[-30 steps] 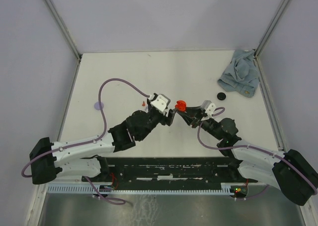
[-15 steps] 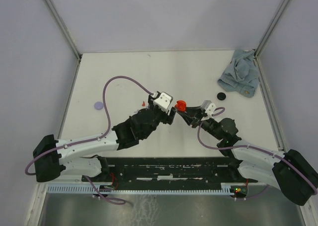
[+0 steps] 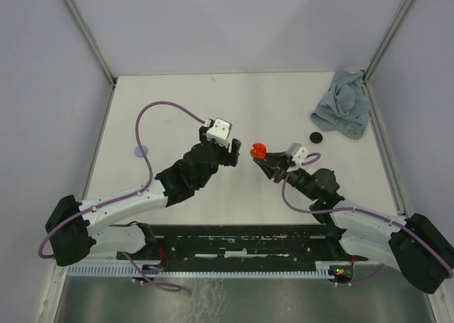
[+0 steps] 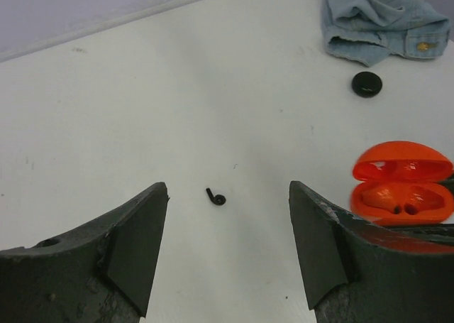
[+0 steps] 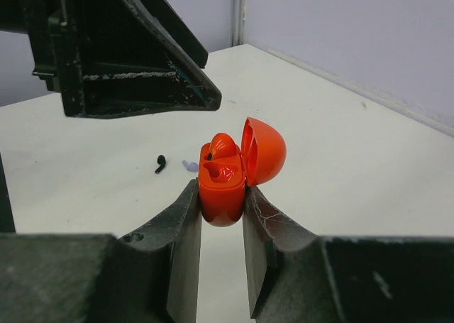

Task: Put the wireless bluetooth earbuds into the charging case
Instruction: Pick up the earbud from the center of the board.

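Observation:
The red charging case [image 5: 227, 181] stands upright with its lid open, and my right gripper [image 5: 220, 189] is shut on its lower half. From above, the case [image 3: 258, 151] is at the table's middle, at the tip of my right gripper [image 3: 265, 157]. My left gripper [image 4: 228, 188] is open and holds nothing. A black earbud [image 4: 216, 197] lies on the table ahead, between its fingers. The case [image 4: 403, 184] is to its right. In the right wrist view the black earbud [image 5: 160, 164] lies beside a lilac earbud [image 5: 189, 166]. My left gripper [image 3: 234, 154] is just left of the case.
A crumpled denim cloth [image 3: 342, 111] lies at the back right, with a black disc [image 3: 316, 138] just in front of it. A lilac disc [image 3: 142, 151] sits at the left under the left arm's cable. Metal frame posts stand at the back corners.
My left gripper has drawn back from the case, up and to the left. It now covers the small red piece that lay on the table. The right arm with the case has stayed still.

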Controlling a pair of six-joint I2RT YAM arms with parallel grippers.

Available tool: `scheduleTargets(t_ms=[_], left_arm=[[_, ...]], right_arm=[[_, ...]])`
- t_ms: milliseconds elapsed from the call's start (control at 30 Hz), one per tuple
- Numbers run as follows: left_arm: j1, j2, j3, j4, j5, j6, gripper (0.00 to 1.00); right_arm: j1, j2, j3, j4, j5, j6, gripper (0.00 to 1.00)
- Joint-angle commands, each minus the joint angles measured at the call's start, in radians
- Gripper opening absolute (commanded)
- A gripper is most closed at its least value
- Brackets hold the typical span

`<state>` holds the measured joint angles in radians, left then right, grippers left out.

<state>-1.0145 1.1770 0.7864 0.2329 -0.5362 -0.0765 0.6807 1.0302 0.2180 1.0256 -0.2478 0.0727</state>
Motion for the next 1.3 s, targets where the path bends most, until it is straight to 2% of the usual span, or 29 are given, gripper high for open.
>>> scheduleTargets(t_ms=[0,233,500,600,867,1100,1267], left_arm=[[0.116,-0.001,0.036,-0.092,0.034,-0.166,0.76],[0.305,0.107,0.074,-0.263,0.106,-0.278,0.76],[0.445,0.285,0.132,-0.333,0.154,-0.281,0.75],[0.482,0.354,0.164,-0.348,0.186,-0.281,0.71],[0.518,0.523,0.261,-0.381,0.233,-0.255,0.57],[0.520,0.619,0.319,-0.398,0.264,-0.249,0.53],[0.523,0.669,0.342,-0.428,0.266,-0.245,0.45]], right_arm=[[0.004,0.005,0.014,0.002,0.054,-0.022,0.05],[0.004,0.034,0.023,-0.017,0.074,-0.032,0.05],[0.004,0.045,0.028,-0.035,0.077,-0.031,0.05],[0.004,0.047,0.029,-0.038,0.079,-0.031,0.05],[0.005,0.053,0.035,-0.049,0.082,-0.033,0.04],[0.004,0.051,0.038,-0.066,0.091,-0.039,0.04],[0.003,0.055,0.041,-0.073,0.094,-0.042,0.04]])
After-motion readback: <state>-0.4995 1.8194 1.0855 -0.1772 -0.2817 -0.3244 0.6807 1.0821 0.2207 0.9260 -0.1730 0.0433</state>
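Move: Out beyond the empty left hand, about 13 cm ahead, 11 cm to its left and some 25 cm below, lies the red earbud. One purple earbud is 2 cm nearer and 2 cm right of it, the other 4 cm nearer and 3 cm left; a black earbud sits 12 cm right of it and 1 cm nearer. The open case is about 9 cm right of the left hand, 1 cm ahead and 2 cm lower. From the right hand the red earbud is roughly 15 cm ahead, 20 cm left and 22 cm below. Swinging away from the case, the left hand drops about 21 cm while going forward and left some 11 cm each, easing back right a little at the end to come just above the red earbud. Its wrist tips down some 40 degrees and turns counter-clockwise, and the fingers narrow partway around a still open gap. The right hand keeps its pinch on the case and sinks about 4 cm. ##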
